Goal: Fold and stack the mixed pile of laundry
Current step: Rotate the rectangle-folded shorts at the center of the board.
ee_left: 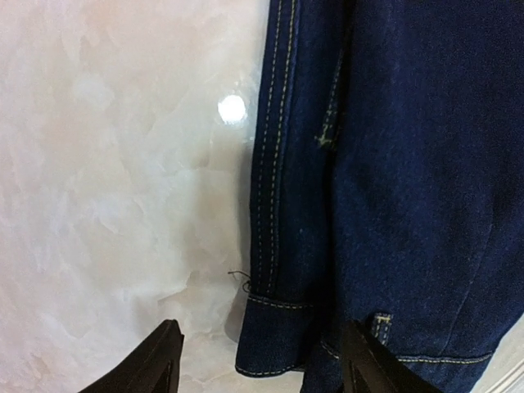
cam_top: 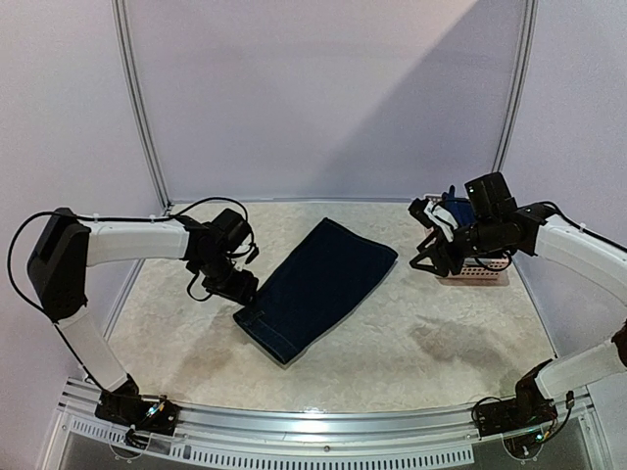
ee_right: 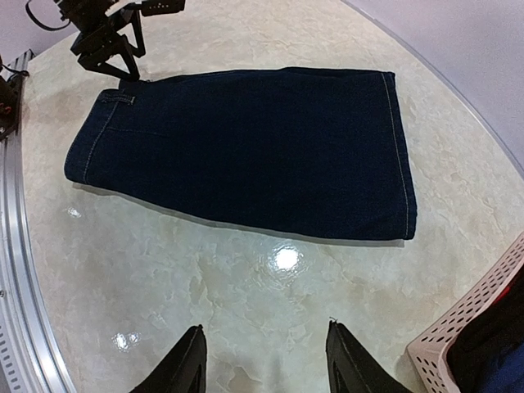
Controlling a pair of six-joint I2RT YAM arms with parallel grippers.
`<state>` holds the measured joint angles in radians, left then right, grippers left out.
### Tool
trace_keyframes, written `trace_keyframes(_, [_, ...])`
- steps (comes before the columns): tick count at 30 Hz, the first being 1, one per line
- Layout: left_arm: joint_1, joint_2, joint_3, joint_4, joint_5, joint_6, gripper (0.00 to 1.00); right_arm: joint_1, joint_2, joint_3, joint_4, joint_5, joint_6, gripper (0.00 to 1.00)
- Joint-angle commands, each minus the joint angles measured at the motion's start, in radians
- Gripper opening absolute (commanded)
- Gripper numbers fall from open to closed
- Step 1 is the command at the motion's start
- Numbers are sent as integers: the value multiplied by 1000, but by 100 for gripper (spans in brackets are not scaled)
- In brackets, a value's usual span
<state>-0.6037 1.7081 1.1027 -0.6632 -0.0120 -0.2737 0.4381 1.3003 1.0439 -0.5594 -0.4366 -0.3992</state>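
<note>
A dark navy denim piece (cam_top: 315,287) lies folded flat in the middle of the table, set diagonally. My left gripper (cam_top: 247,302) hovers at its near-left corner. In the left wrist view the gripper (ee_left: 262,364) is open, and the stitched hem corner of the denim (ee_left: 278,327) lies on the table below and between the fingers. My right gripper (cam_top: 428,262) hangs over bare table to the right of the denim, by the basket. Seen from the right wrist, this gripper (ee_right: 266,364) is open with nothing in it, and the denim (ee_right: 246,147) lies ahead of it.
A pink perforated basket (cam_top: 477,269) stands at the right edge behind my right arm, with dark and blue cloth (cam_top: 456,211) in it. Its rim (ee_right: 475,319) shows close to my right fingers. A metal rail (cam_top: 313,426) runs along the near edge.
</note>
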Motion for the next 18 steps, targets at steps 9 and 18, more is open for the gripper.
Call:
trace_keyframes(9, [50, 0, -198, 318, 394, -205, 71, -5, 23, -9, -31, -77, -54, 50])
trace_keyframes(18, [-208, -92, -289, 419, 326, -375, 66, -4, 56, -1, -43, -79, -65, 50])
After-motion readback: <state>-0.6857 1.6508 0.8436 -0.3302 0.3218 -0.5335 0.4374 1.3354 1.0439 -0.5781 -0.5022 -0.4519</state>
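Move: The left fingers hover some 3 cm above the cloth at the left long edge of the folded shorts, whose middle lies about 12 cm to the right and 2 cm ahead. The shorts' near-left corner is only about 4 cm back and 3 cm left of the hand, while their near-right corner is some 14 cm back and 7 cm right. From the right hand the middle of the shorts is roughly 20 cm left, 1 cm ahead and 18 cm below. The left hand sinks about 3 cm onto the shorts' left edge just beside the near-left corner, fingers still about two-thirds open, easing slightly back as it goes down. Staying low, it then drags that end of the cloth back and to the right with the fingertips, faster towards the end, for some 6 cm each way overall from where it began, while the wrist tilts about 20 degrees so that the fingers lean more to the right. ##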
